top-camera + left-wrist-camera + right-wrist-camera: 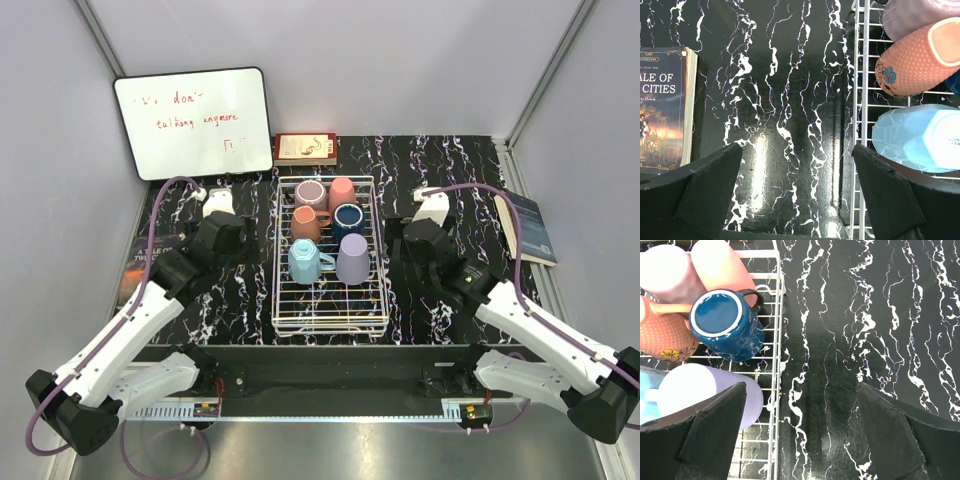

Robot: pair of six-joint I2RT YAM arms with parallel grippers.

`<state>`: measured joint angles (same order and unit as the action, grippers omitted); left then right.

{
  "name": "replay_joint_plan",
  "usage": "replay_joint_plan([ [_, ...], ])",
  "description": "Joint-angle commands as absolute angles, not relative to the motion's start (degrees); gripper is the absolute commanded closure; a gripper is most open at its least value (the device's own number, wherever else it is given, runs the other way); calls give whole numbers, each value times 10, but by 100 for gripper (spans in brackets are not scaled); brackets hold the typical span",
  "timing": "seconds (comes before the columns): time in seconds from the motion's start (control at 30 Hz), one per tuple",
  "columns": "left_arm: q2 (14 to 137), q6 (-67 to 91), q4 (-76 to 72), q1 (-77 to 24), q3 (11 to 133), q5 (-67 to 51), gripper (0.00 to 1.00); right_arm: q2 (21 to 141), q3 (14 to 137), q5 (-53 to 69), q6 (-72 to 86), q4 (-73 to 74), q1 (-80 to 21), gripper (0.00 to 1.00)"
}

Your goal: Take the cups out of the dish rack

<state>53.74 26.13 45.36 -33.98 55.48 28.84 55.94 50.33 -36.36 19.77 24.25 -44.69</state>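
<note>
The white wire dish rack (330,315) stands mid-table and holds all six cups in its far two thirds: mauve (310,193), salmon pink (342,192), terracotta (306,223), dark blue (348,219), light blue (303,262) and lavender (353,259). My left gripper (228,240) hovers left of the rack, open and empty (797,150); the rack's edge (860,100) and the light blue cup (920,137) are by its right finger. My right gripper (412,245) hovers right of the rack, open and empty (802,386); the lavender cup (700,390) and dark blue cup (725,325) lie to its left.
A whiteboard (195,122) leans at the back left. A book (306,149) lies behind the rack, another on the left table edge (662,100), and one on the right edge (530,225). Bare black marbled table lies on both sides of the rack.
</note>
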Motion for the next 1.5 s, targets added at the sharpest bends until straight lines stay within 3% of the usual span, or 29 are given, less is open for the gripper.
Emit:
replay_joint_plan([
  [0.0, 521, 256, 441, -342, 556, 280, 1, 567, 539, -347, 210, 222, -452, 0],
  [0.13, 520, 255, 443, -342, 554, 280, 1, 580, 559, -266, 213, 219, -453, 0],
  [0.43, 528, 264, 443, -342, 545, 265, 1, 653, 610, -229, 241, 238, -470, 0],
  [0.73, 541, 272, 441, -343, 544, 253, 1, 736, 646, -248, 247, 238, -527, 0],
  [1.47, 541, 276, 440, -342, 541, 249, 1, 825, 651, -275, 247, 238, -529, 0],
])
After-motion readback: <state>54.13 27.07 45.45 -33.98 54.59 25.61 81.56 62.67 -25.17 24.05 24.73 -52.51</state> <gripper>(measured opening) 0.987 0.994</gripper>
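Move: About 12 cm to the right hand's left, nearly level with it and some 11 cm lower, stands the upturned purple cup in the rack. The navy mug is roughly 9 cm beyond the purple cup; the light blue mug stands level with the purple cup, 10 cm farther left, and the orange mug is 8 cm beyond the light blue one. From the left hand, the purple cup lies roughly 25 cm right and 1 cm ahead, about 9 cm lower. Swinging left some 12 cm across the rack's right rail, the right hand lifts slightly, then sinks, and finishes almost straight down onto the purple cup, ending about 6 cm below its starting height. On the way it turns about 15 degrees counter-clockwise and tips its fingers down by as much, keeping them wide open with one on either side of the cup; no grip yet. ##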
